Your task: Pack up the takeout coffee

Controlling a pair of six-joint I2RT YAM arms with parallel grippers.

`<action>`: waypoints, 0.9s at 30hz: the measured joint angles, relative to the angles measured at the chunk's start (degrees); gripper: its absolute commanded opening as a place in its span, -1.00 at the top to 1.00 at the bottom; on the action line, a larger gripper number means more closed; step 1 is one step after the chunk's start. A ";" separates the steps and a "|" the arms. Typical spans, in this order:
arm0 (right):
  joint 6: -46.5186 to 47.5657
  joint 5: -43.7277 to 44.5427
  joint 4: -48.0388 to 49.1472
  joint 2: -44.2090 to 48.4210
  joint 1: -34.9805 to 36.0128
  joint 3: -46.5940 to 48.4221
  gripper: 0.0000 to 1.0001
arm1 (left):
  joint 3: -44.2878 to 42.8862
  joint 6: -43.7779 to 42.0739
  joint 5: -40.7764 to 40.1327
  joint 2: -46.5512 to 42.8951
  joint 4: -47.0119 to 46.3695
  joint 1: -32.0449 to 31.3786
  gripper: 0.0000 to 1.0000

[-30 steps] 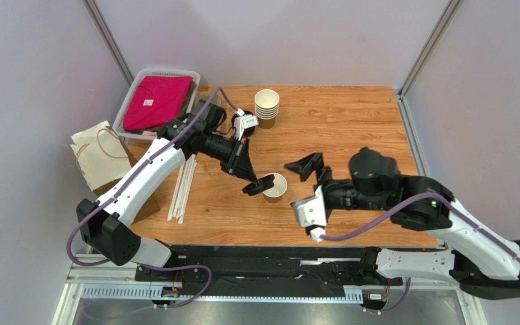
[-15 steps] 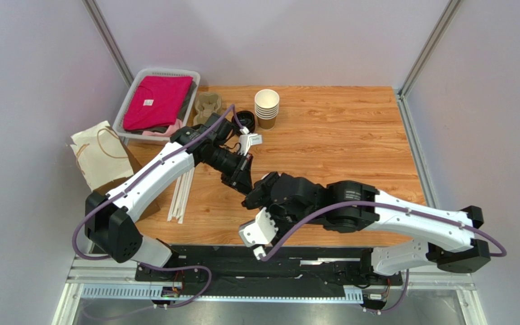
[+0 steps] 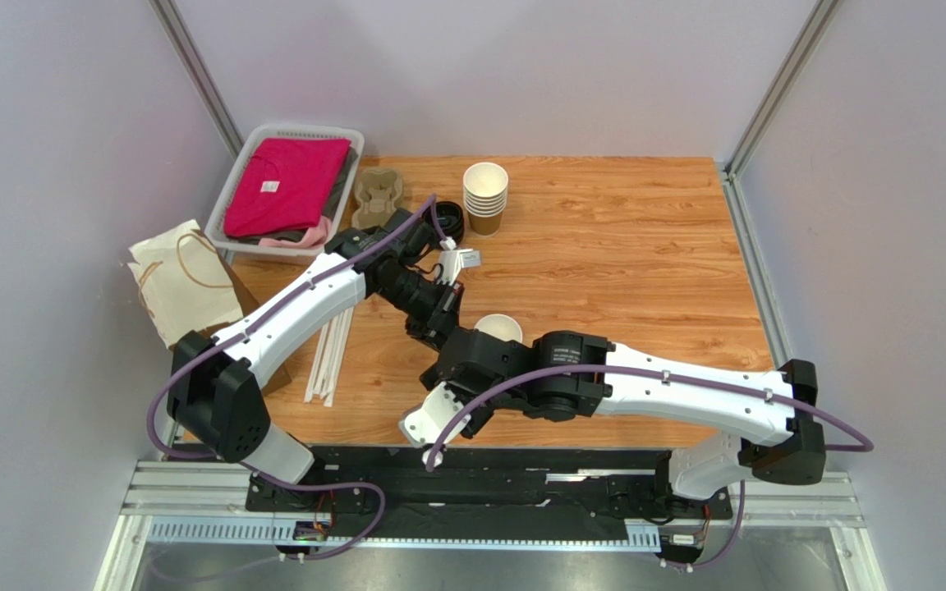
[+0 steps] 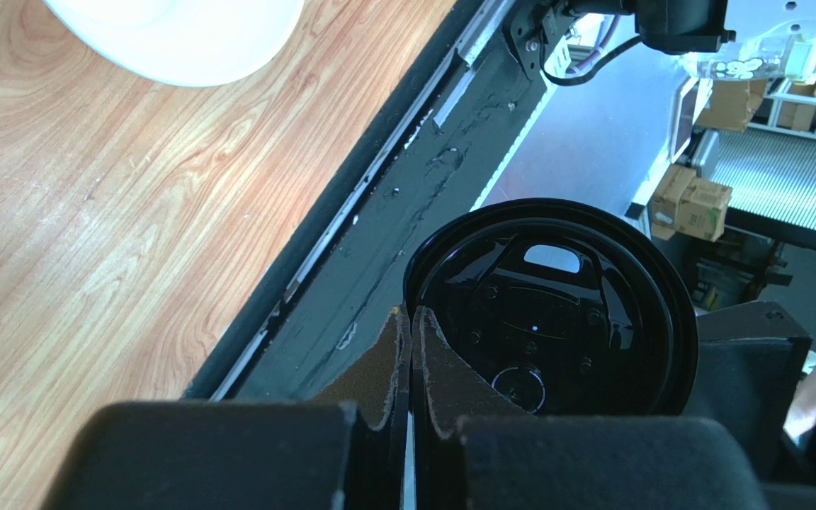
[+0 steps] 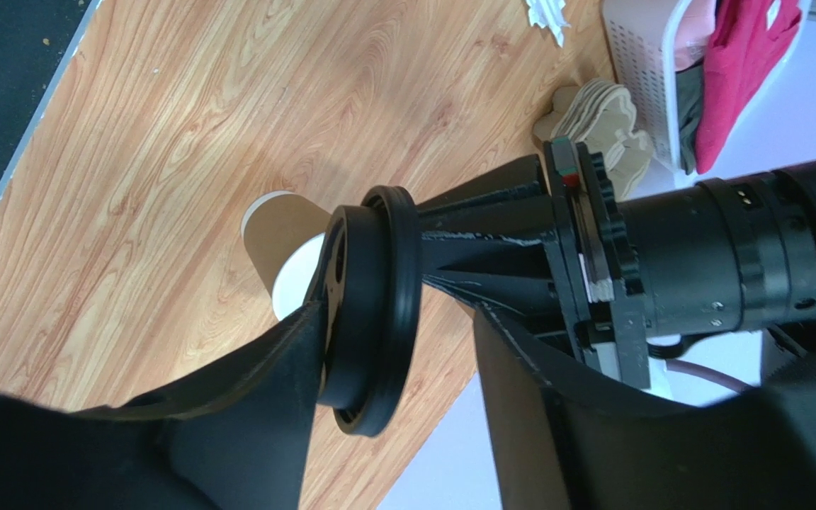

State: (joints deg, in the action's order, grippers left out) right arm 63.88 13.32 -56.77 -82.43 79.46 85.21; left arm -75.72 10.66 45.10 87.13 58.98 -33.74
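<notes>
The takeout coffee cup (image 3: 499, 328), brown kraft paper with a white rim, stands lidless mid-table; it also shows behind the lid in the right wrist view (image 5: 279, 244). Its round black lid (image 4: 551, 308) hangs in the air just left of the cup, held edge-on (image 5: 375, 308). My left gripper (image 4: 412, 319) is shut on the lid's rim. My right gripper (image 5: 407, 329) straddles the lid with its jaws apart: one finger (image 5: 263, 414) lies against the lid's face, the other (image 5: 551, 414) stands off it. In the top view the right wrist (image 3: 472, 357) covers both grippers' tips.
A stack of lidless cups (image 3: 485, 195) and loose black lids (image 3: 445, 219) sit at the back. Cardboard carriers (image 3: 378, 192), a basket (image 3: 244, 154) with pink cloth, a paper bag (image 3: 182, 286) and white straws (image 3: 332, 339) fill the left side.
My right arm swung left across the table to the lid, and its jaws have narrowed around it. The left gripper kept hold of the lid and moved lower.
</notes>
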 measured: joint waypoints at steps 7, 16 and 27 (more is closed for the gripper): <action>-0.57 0.11 -1.11 -1.09 -0.02 0.02 0.86 | -0.11 0.13 -0.31 0.00 0.02 0.00 1.00; -3.54 -0.57 -3.34 -1.03 -4.04 2.32 1.00 | -7.37 -3.28 -3.67 1.11 3.87 1.53 -0.90; -31.30 -14.71 8.07 1.40 -37.27 16.57 1.00 | -11.26 14.56 -5.07 -7.56 -22.34 25.90 -0.97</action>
State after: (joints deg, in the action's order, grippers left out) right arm 32.58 -1.39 -48.71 -81.03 42.19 101.78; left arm -86.98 25.21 40.03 79.57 36.64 -7.84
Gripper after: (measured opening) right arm 0.093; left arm 0.983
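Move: The black lid is still pinched at its rim by the left hand, its middle roughly 3 cm back, 3 cm right and 1 cm below that hand; it already stands between the right hand's half-closed fingers, 1 cm back of that hand point and 2 cm below. From the left hand, the open cup is about 10 cm ahead, 7 cm right and 12 cm lower; the lid stack some 30 cm ahead and 3 cm left, the carton tray 31 cm ahead and 14 cm left, both roughly 15 cm down. The right hand stays nearly in place, sinking about 1 cm, and closes its fingers the rest of the way to pinch the lid, whereupon the left hand, still until then, opens wide, lets go of the rim and sweeps forward, up and left towards the carton tray, its fingers tipping up as it turns counter-clockwise. Keeping its pinch, the right hand then speeds up, carrying the lid some 16 cm forward, 12 cm up and 8 cm right, away from the open cup, while the wrist swings clockwise through some 60 degrees in all. ##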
